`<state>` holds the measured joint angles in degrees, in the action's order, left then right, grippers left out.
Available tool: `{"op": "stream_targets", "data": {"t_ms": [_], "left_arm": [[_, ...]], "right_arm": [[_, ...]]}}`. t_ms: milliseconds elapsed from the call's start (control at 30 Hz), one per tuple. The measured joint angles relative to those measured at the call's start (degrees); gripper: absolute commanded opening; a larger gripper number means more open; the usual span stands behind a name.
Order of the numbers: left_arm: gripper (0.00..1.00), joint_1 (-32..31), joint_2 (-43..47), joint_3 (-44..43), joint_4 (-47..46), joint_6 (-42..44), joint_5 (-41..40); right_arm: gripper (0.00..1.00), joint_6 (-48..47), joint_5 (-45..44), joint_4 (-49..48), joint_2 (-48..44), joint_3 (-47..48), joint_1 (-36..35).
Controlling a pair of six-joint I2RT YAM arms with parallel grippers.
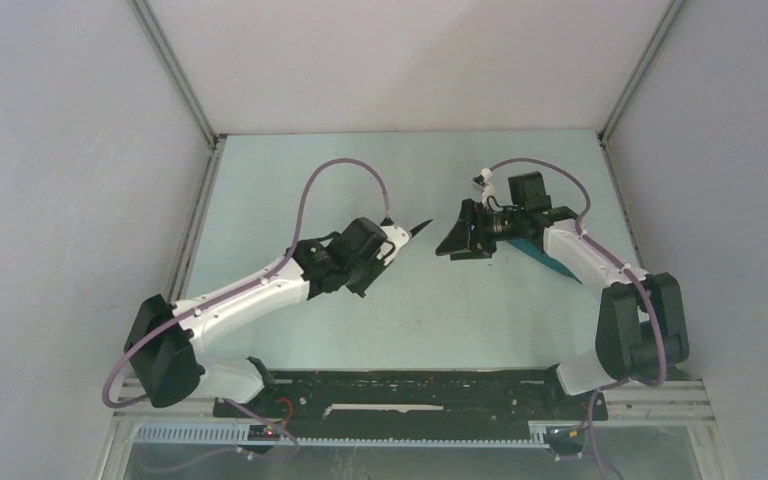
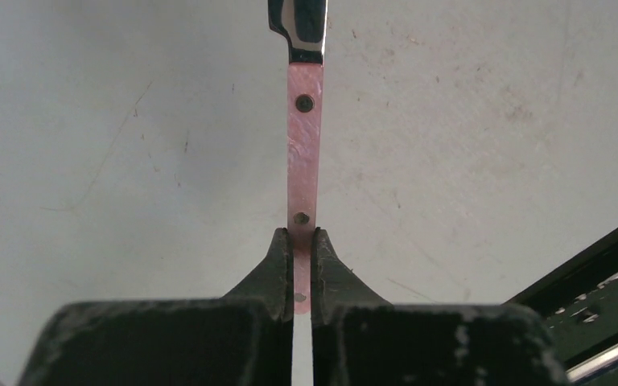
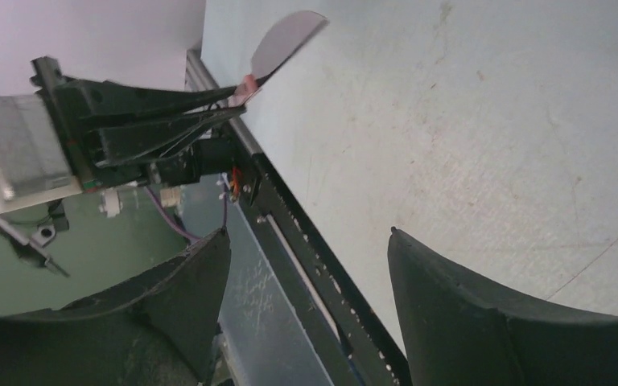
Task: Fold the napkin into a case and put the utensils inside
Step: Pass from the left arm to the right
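My left gripper (image 1: 403, 233) is shut on the knife (image 1: 421, 226) above the middle of the table. In the left wrist view the jaws (image 2: 298, 235) pinch the lower end of its pinkish riveted handle (image 2: 303, 145), and the shiny blade (image 2: 298, 24) runs out of the top of the frame. My right gripper (image 1: 452, 236) hovers just right of the knife tip, open and empty, pointing towards the left arm. Its wrist view shows the spread fingers (image 3: 426, 281) and the knife blade (image 3: 286, 40) in the left gripper (image 3: 233, 100). The teal napkin (image 1: 546, 258) lies largely hidden under the right arm.
A black rail (image 1: 410, 392) runs along the near table edge between the arm bases and also shows in the right wrist view (image 3: 306, 233). Grey walls with metal frame posts (image 1: 175, 70) enclose the pale table (image 1: 290, 190) on three sides.
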<state>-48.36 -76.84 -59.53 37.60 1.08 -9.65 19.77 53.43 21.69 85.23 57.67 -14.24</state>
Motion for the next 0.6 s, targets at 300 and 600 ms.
{"op": "stream_targets", "data": {"t_ms": [300,600], "left_arm": [[0.0,-5.2,2.3,4.0,-1.1,6.7,-2.0],[0.0,-7.0,4.7,5.1,-2.5,8.6,-1.7]], "right_arm": [[0.67,-2.6,7.5,-0.6,1.7,0.0,-0.8],[0.48,-3.1,12.7,-2.1,6.0,0.0,0.0]]}}
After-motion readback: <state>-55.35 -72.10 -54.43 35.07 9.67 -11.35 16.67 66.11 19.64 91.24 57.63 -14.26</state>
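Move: The left hand already holds the knife by the end of its pink handle; the knife's middle lies about 7 cm ahead and 5 cm right of that hand, some 4 cm higher. The right gripper stands open about 20 cm to the left hand's right, 6 cm farther out and slightly higher. From the right hand, the knife's middle is some 14 cm to the left, level fore and aft and about level in height; the folded napkin lies some 20 cm right, 3 cm ahead and 14 cm below. Keeping its pinch on the knife handle, the left hand draws back about 3 cm and eases 1 cm right, turning some 10 to 15 degrees clockwise so the blade swings round towards the right gripper. The right hand shifts only about 2 cm back and to its left to meet the blade, turning roughly 10 degrees counter-clockwise with its left side rising, while its fingers narrow from wide open to about half; the tip comes close to them, but a touch can't be made out. ##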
